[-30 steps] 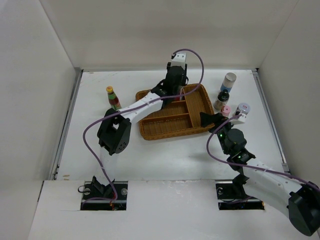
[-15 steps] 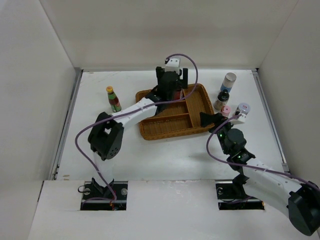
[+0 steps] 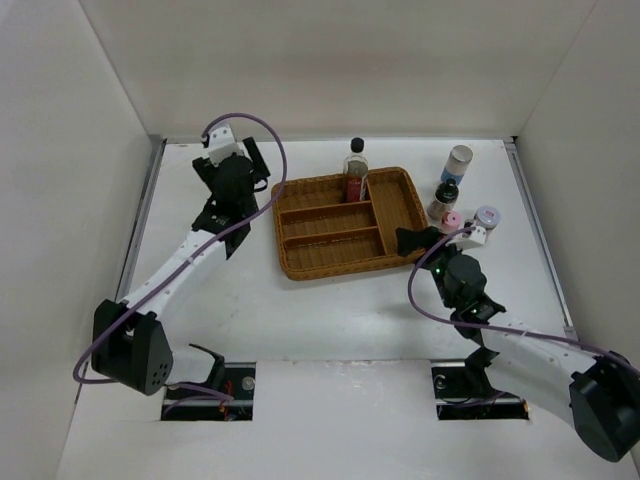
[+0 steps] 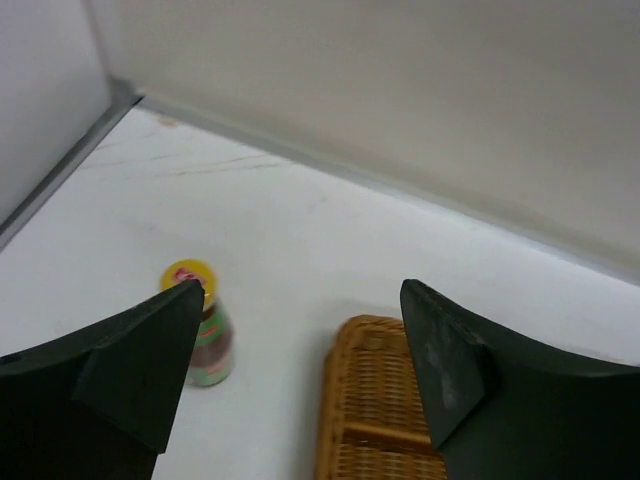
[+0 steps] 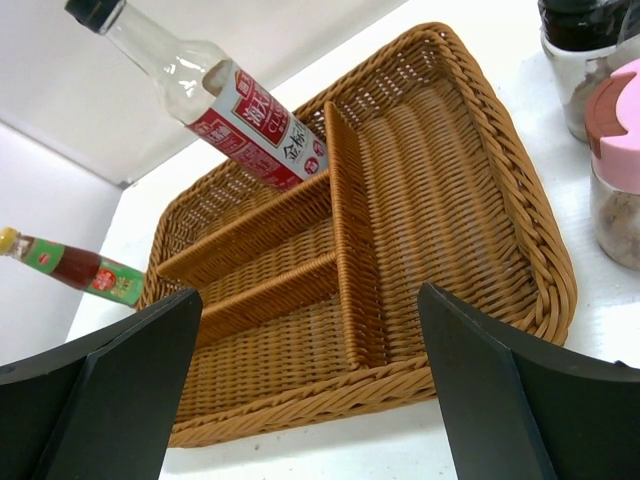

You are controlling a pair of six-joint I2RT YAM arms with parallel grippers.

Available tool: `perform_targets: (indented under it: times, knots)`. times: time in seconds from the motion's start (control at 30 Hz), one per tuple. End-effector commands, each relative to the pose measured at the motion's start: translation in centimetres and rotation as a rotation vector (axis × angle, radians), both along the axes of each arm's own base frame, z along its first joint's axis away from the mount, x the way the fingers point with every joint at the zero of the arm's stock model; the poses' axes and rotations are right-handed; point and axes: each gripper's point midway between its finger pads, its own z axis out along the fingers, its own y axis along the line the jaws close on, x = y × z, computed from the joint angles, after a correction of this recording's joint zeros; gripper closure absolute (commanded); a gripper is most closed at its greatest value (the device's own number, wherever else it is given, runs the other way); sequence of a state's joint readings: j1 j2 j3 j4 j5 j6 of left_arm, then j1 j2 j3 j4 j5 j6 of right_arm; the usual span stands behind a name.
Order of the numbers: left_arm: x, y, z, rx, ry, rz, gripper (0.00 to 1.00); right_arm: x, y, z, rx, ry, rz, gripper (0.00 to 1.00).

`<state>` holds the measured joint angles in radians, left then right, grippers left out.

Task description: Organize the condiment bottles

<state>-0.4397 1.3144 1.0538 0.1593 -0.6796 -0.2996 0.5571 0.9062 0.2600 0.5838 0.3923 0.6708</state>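
The black-capped clear glass bottle [image 3: 355,168] [image 5: 215,95] stands upright in the back of the brown wicker tray [image 3: 330,262] [image 5: 400,385]. My left gripper [image 3: 228,172] [image 4: 300,300] hangs open and empty over the table left of the tray, above the yellow-capped red sauce bottle [image 4: 203,335] [image 5: 70,265], which the arm hides in the top view. My right gripper [image 3: 438,235] [image 5: 308,300] is open and empty at the tray's right front corner. The pink-capped jar [image 3: 452,221] [image 5: 615,170] and grey-lidded jar [image 3: 487,216] stand just beyond it.
The white-blue shaker [image 3: 458,160] and the dark-capped jar [image 3: 445,195] [image 5: 580,60] stand right of the tray, near the back. White walls close in the table on three sides. The tray's corner [image 4: 375,400] shows under my left gripper.
My left gripper opened, left the glass bottle standing in the tray, and swung left to above the sauce bottle. The right arm has barely moved.
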Motion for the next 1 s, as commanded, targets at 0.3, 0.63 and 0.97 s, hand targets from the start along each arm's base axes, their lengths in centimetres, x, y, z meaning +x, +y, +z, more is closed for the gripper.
perform_targets:
  times: [0.3,0.63,0.97]
  knots:
    - [1.6,6.0,-6.9,0.031,0.162,0.178,0.3,0.4,1.0,1.4,0.035,-0.033,0.035,0.02]
    - [4.1,7.6,-8.6,0.037,0.195,0.223,0.41,0.6,1.6,1.1,0.027,-0.018,0.056,0.02]
    - [5.1,7.9,-8.3,0.048,0.187,0.232,0.42,0.6,1.9,0.7,0.024,-0.005,0.068,0.01]
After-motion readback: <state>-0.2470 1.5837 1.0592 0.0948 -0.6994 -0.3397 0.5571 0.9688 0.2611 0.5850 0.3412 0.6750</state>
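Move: Left of the empty left hand stands its next thing, the yellow-capped sauce bottle: about 8 cm to the left and 5 cm ahead, its middle some 20 cm lower. The glass bottle, already standing in the wicker tray, is about 27 cm to the left hand's right and 9 cm ahead; the tray's middle is roughly 25 cm right and 3 cm ahead. From the right hand, the sauce bottle lies about 47 cm left and 16 cm ahead. Sinking some 12 cm while swinging about 8 cm left and edging forward, the left hand comes down to the yellow cap of the sauce bottle. Its fingers tip downward by 15 to 20 degrees, turn slightly counter-clockwise and narrow part-way, still open either side of the cap, with no grip yet; it slows to a near stop there. The open right hand just sinks about 2 cm near the tray. ##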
